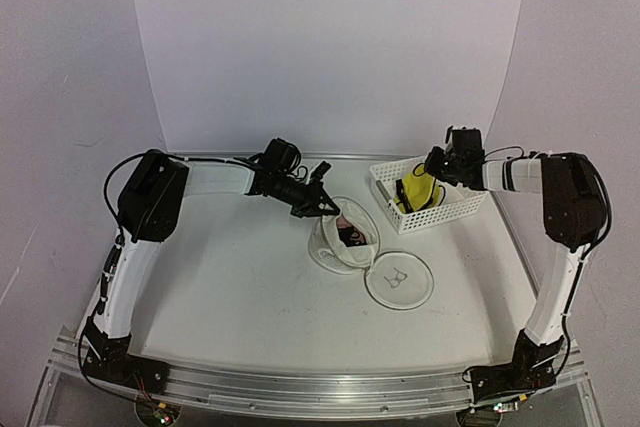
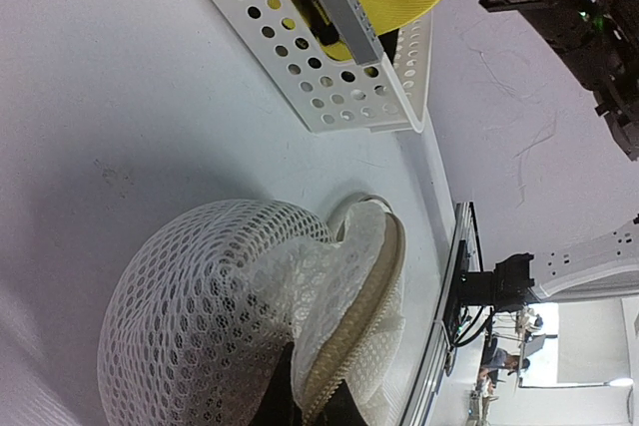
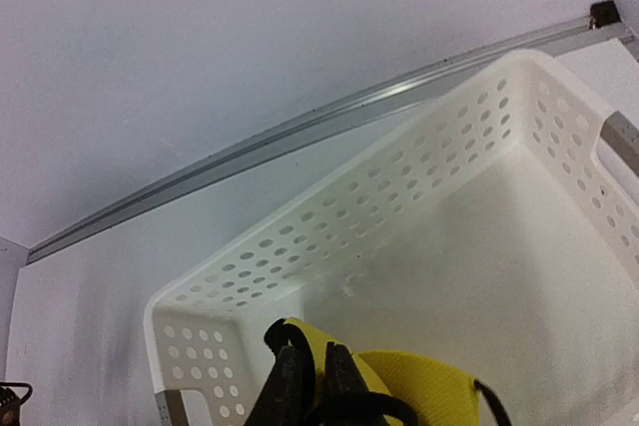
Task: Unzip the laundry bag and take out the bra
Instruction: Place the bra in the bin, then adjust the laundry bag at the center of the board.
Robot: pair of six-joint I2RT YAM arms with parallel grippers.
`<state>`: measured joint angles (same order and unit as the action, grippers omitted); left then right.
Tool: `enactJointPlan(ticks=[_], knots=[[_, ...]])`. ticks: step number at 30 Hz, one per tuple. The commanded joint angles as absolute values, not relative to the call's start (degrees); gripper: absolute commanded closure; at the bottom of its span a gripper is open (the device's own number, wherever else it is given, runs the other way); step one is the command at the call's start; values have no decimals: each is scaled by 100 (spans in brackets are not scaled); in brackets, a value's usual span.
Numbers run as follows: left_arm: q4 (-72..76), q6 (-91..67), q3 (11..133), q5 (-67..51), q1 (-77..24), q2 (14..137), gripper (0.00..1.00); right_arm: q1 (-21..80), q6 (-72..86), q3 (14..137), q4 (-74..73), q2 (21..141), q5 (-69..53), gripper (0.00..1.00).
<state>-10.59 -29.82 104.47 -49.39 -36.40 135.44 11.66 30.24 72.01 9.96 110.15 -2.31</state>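
The laundry bag (image 1: pixel 335 245), a round white mesh pouch, lies open in the middle of the table. Its flat round face (image 1: pixel 400 282) with the black pictogram lies flapped out to the right. My left gripper (image 1: pixel 325 209) is shut on the bag's zip edge (image 2: pixel 359 296), and its dark fingertips (image 2: pixel 265 401) show at the bottom of the left wrist view. The yellow bra (image 1: pixel 418 191) with black trim hangs into the white basket (image 1: pixel 455 209). My right gripper (image 3: pixel 315 366) is opening on the bra's (image 3: pixel 419 386) edge.
The perforated basket (image 3: pixel 399 197) stands at the back right near the table's metal rim (image 3: pixel 250 152). Something dark and pink (image 1: pixel 350 235) shows inside the bag's mouth. The right arm (image 2: pixel 559 7) reaches over the basket (image 2: pixel 329 97).
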Motion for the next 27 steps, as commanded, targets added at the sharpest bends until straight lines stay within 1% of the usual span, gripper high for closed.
enactJointPlan(ticks=[1,4,5,8,16,18,24,27], knots=[[-1104,-2807,10427,-5034,-3656,13500,100,1058,3340,7489,1032,11218,-434,82],[-1156,-2742,10409,-4997,-3656,13470,100,1012,3355,7506,841,11289,-277,62],[-1172,-2727,10411,-4976,-3649,13460,100,999,3331,7521,775,11287,-216,58],[-1193,-2709,10399,-4931,-3646,13442,100,974,3154,7591,497,11231,-8,52],[-1206,-2692,10380,-4883,-3639,13404,100,965,2174,7946,-606,10985,841,42],[-1204,-2689,10392,-4881,-3639,13417,100,963,2083,7832,-645,10813,744,41],[-1204,-2698,10384,-4879,-3639,13391,100,962,2052,7346,-681,10086,65,41],[-1202,-2668,10319,-4861,-3639,13321,100,963,2107,7039,-613,9677,-587,41]])
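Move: The bin that the bra is being put in lies under the right hand, its middle some 4 cm ahead and about 10 cm below. The bra still hangs from those fingers, its middle about 3 cm to the left and 7 cm down. The open laundry bag stands some 24 cm left and 17 cm back of the hand, its round lid about 10 cm left and 25 cm back. From the left hand the bin is roughly 26 cm right and 15 cm ahead. The bra is lowered some 4 cm farther into the bin by the right hand and let go as the fingers open wide. The empty hand shifts about 4 cm right, rolling its left side down some 10 degrees, then draws back and rises off the bra by about 4 cm. The left hand keeps its pinch on the laundry bag's rim. ##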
